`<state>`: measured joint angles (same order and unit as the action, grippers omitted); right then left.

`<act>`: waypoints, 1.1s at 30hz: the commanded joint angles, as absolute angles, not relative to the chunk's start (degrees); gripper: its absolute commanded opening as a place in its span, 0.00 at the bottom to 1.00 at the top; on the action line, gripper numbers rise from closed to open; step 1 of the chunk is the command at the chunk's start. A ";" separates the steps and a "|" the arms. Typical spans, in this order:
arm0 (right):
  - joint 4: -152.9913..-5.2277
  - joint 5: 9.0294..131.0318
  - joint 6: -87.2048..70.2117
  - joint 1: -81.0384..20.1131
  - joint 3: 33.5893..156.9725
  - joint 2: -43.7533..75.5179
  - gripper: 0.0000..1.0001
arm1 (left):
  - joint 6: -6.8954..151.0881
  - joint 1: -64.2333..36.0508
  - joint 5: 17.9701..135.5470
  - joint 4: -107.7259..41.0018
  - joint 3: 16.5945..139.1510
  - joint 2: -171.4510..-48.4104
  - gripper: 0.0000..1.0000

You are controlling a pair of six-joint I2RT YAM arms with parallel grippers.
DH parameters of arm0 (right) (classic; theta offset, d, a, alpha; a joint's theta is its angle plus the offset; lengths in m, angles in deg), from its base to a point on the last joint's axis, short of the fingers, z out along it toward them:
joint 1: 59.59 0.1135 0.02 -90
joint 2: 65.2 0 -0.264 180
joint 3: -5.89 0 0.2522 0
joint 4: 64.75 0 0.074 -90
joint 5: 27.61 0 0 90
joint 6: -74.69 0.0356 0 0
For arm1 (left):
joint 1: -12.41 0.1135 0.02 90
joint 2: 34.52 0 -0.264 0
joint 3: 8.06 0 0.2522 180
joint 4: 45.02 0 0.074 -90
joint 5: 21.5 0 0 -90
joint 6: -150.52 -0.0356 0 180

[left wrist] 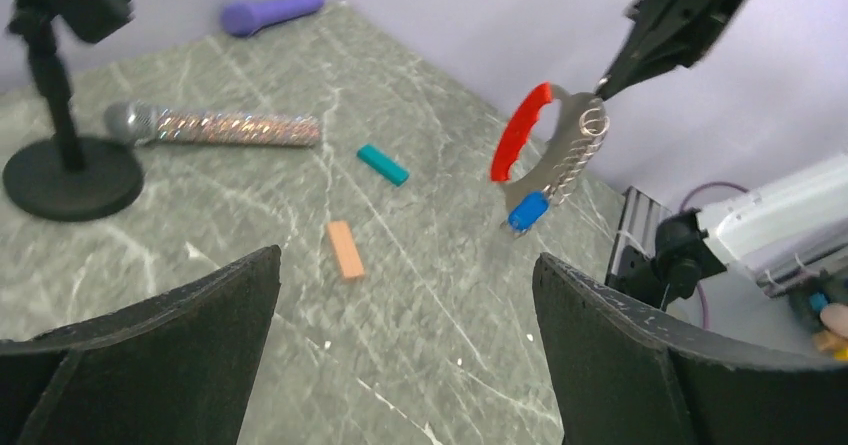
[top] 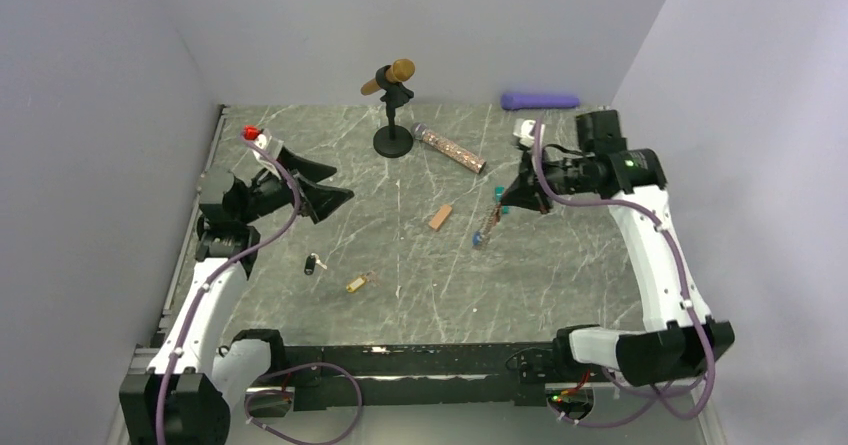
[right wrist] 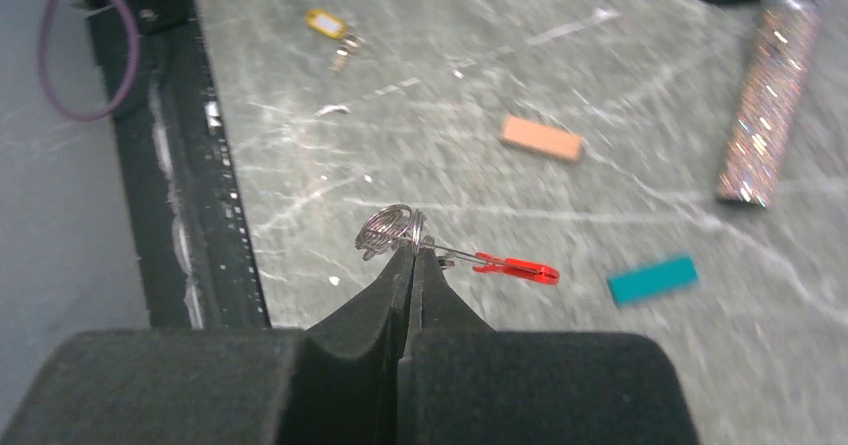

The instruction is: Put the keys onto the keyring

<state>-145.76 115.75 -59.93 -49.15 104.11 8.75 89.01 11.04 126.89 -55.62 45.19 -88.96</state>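
My right gripper [right wrist: 413, 252] is shut on the silvery coil of the keyring [right wrist: 392, 229] and holds it above the table, the red clip [right wrist: 515, 267] sticking out sideways. In the left wrist view the keyring [left wrist: 520, 130] hangs from the right gripper's fingertips [left wrist: 625, 70], with a blue-tagged key [left wrist: 527, 211] at its lower end. A black-tagged key [top: 313, 263] and a yellow-tagged key [top: 358, 283] lie on the table at the near left. My left gripper [top: 343, 184] is wide open and holds nothing. It hovers left of centre and faces the keyring.
A tan block [top: 440, 217] and a teal block [left wrist: 383, 164] lie mid-table. A glittery tube [top: 450, 149] lies beside a black stand [top: 393, 140] that carries a wooden microphone [top: 388, 77]. A purple cylinder [top: 540, 100] rests at the back wall. Walls close in both sides.
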 commanded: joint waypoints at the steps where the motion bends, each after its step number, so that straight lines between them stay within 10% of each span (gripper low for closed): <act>1: -140.59 112.21 -57.68 -57.05 99.78 2.45 0.00 | 78.66 13.94 124.42 -34.89 48.83 -84.36 0.99; 12: -150.90 99.98 -62.59 -79.93 103.18 4.24 0.00 | 66.51 12.98 105.40 -24.42 43.00 -71.13 0.99; 33: -136.39 80.66 -53.98 -73.28 129.58 56.15 0.07 | 63.43 10.99 104.99 -18.61 45.56 -72.68 0.99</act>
<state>-140.95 83.32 -58.25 -75.47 122.87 52.45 64.33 11.06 105.80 -18.90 44.05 -72.04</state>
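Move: The right hand already holds the red-handled keyring, hanging from its shut fingers. It is taken to bare table about 11 cm ahead, 23 cm right and 23 cm below. From this hand the teal block lies some 15 cm ahead and 5 cm right, the orange block about 10 cm ahead and 9 cm left, both roughly 23 cm down. From the left hand that spot is some 8 cm ahead, 51 cm right, 26 cm below. Right arm swings the held keyring about 25 cm right, then forward and down; left hand shifts left and down. ##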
